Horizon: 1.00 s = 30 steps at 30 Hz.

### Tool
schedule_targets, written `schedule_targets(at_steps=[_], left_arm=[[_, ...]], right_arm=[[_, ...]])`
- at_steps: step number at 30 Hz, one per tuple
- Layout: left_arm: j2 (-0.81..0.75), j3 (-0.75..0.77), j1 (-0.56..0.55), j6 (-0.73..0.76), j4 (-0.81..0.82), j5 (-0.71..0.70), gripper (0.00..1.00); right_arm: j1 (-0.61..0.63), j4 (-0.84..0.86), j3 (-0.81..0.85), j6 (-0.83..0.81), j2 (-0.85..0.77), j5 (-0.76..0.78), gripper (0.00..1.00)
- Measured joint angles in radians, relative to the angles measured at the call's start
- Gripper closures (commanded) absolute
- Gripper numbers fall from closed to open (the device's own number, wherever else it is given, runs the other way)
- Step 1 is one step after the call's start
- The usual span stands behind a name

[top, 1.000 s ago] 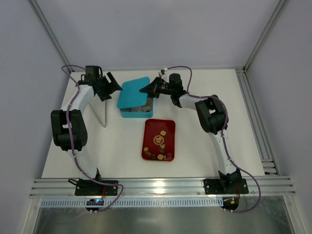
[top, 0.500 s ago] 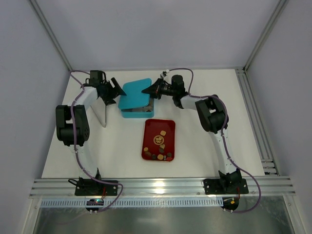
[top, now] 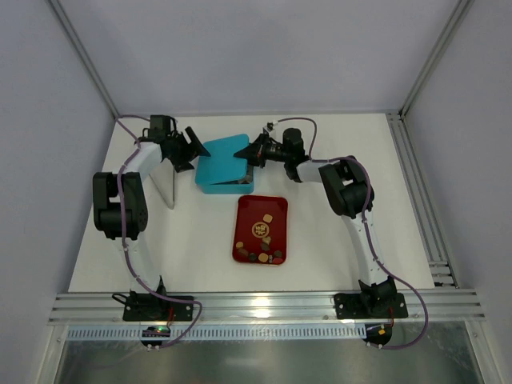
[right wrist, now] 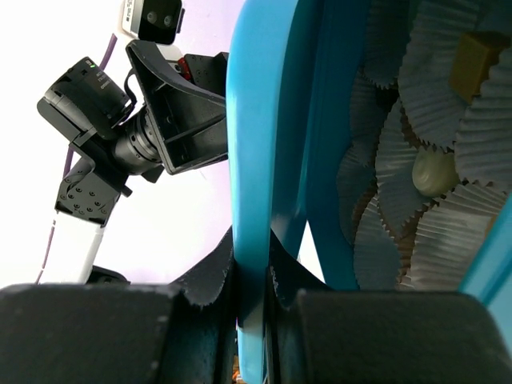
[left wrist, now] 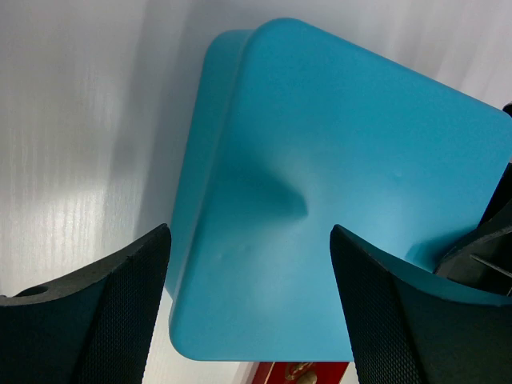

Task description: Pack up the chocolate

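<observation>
A teal lid (top: 220, 158) lies tilted over the teal box (top: 228, 188) at the back of the table. My right gripper (top: 250, 150) is shut on the lid's right edge; in the right wrist view the lid's rim (right wrist: 252, 240) is pinched between both fingers. Inside the box, pale paper cups (right wrist: 416, 104) hold a tan square chocolate (right wrist: 476, 52) and a cream round one (right wrist: 432, 172). My left gripper (top: 190, 149) is open beside the lid's left edge, with the lid (left wrist: 344, 192) between its spread fingers (left wrist: 96, 320) and untouched. Several chocolates (top: 264, 240) lie on the red tray (top: 244, 210).
A thin grey V-shaped strip lies on the table left of the box, under the left arm. The red tray sits just in front of the box. Metal rails (top: 416, 184) run along the table's right edge.
The left gripper has moved right, close to the lid's left edge. The right gripper has lowered the lid closer over the box.
</observation>
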Motion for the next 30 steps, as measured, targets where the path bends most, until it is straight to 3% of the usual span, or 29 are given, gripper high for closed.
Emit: schedule_targets(at_steps=[16,30], left_arm=[[0.000,0.000,-0.039,0.000,-0.001,0.004,0.22],[0.000,0.002,-0.056,0.001,-0.011,-0.005,0.23]], right_arm=[[-0.035,0.015,-0.066,0.010,0.000,-0.006,0.67],[-0.075,0.022,-0.126,0.012,-0.013,-0.011,0.64]])
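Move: The lid's middle lies about 6 cm right of the left hand, 1 cm ahead and 2 cm below it. The white strip is some 11 cm left of that hand, 8 cm back and 8 cm down. From the right hand, shut on the lid's raised right edge, the teal box is centred roughly 6 cm left, 3 cm back and 8 cm below; the red tray is 22 cm back, 4 cm right and 11 cm down. Lower the lid's right side onto the box: take the right gripper about 4 cm right and 3 cm down, tipping slightly, and part its fingers partway so the upper one comes off the lid while the lower stays at its underside. Meanwhile slide the open left gripper about 2.5 cm right at the same height, its outer finger bearing on the left side of lid and box. ##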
